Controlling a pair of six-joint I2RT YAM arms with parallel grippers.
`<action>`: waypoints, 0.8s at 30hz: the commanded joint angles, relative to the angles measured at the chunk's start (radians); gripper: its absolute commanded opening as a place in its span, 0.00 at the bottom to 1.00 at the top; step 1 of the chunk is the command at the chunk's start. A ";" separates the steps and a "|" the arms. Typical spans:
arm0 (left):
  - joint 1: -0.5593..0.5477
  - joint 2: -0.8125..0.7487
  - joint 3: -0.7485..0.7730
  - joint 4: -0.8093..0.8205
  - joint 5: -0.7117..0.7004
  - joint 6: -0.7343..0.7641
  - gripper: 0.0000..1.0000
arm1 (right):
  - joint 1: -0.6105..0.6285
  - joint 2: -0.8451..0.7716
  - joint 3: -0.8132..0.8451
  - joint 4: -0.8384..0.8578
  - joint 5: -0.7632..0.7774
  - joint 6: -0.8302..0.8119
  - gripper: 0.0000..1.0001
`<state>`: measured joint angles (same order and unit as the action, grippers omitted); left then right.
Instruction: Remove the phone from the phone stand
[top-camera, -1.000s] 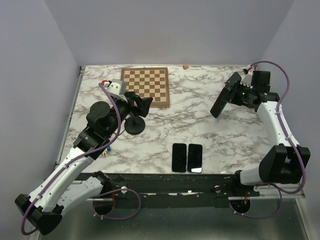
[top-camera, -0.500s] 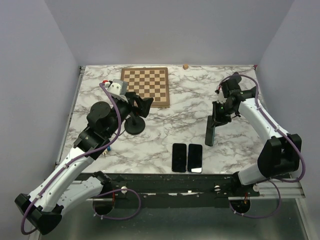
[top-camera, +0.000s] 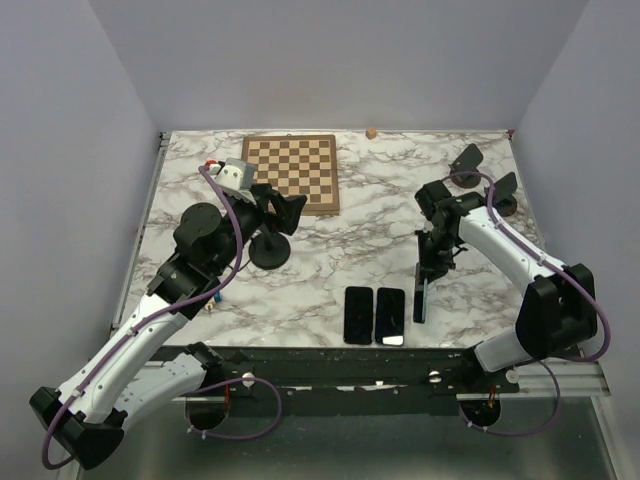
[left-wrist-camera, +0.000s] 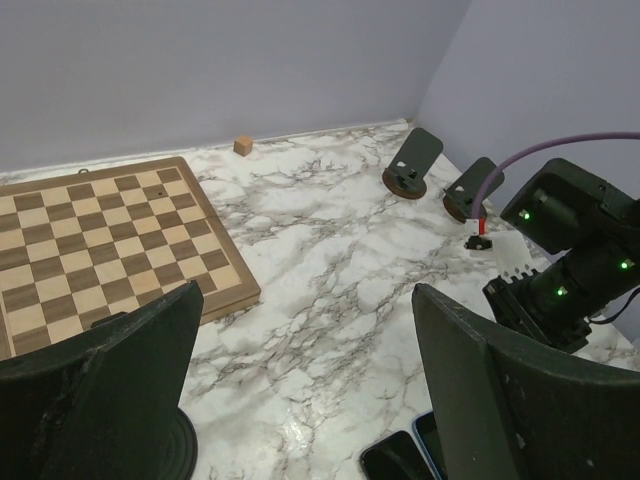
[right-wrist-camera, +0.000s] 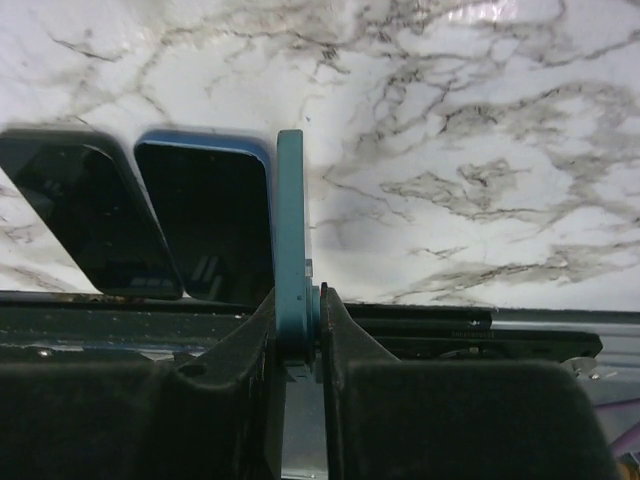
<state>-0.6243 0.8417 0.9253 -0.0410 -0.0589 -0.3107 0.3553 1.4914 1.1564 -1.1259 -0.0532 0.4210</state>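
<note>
My right gripper (top-camera: 430, 268) is shut on a teal-edged phone (top-camera: 420, 300), held on edge just right of two phones lying flat at the table's front edge. In the right wrist view the phone (right-wrist-camera: 290, 230) stands edge-on between my fingers (right-wrist-camera: 345, 345), just above the marble. Two empty black phone stands (top-camera: 465, 160) (top-camera: 506, 192) sit at the back right, also in the left wrist view (left-wrist-camera: 413, 160) (left-wrist-camera: 470, 188). My left gripper (top-camera: 280, 210) is open and empty above a third black stand's round base (top-camera: 268, 252).
Two dark phones (top-camera: 358, 314) (top-camera: 389, 316) lie side by side at the front edge, also in the right wrist view (right-wrist-camera: 75, 215) (right-wrist-camera: 205, 220). A chessboard (top-camera: 292, 172) lies at the back left. A small wooden cube (top-camera: 371, 132) sits by the back wall.
My right arm has carried the phone from the back right stands down and forward to the front edge, beside the two flat phones. The left arm has not moved.
</note>
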 joint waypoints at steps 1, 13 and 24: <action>-0.007 -0.004 -0.003 0.017 0.014 -0.001 0.93 | 0.016 -0.041 -0.034 -0.053 -0.011 0.061 0.01; -0.007 -0.010 0.000 0.018 0.021 -0.005 0.94 | 0.048 -0.086 -0.202 0.031 -0.127 0.091 0.01; -0.007 -0.009 -0.002 0.015 0.008 0.002 0.94 | 0.048 -0.031 -0.198 0.119 -0.166 0.057 0.01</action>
<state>-0.6243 0.8417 0.9253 -0.0410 -0.0589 -0.3111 0.3985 1.4372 0.9489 -1.0405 -0.1894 0.4808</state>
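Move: The right hand already holds the phone on edge; the bare table spot it is bound for lies about 8 cm back, level with it sideways, and 10 cm below. The blue-edged phone lies roughly 8 cm back and 8 cm left, the black phone some 8 cm back and 16 cm left. From the idle left hand, that spot lies roughly 14 cm back, 31 cm right and 36 cm below. Right hand carries the gripped phone about 6 cm back, 3 cm down, then eases slightly forward and left. ##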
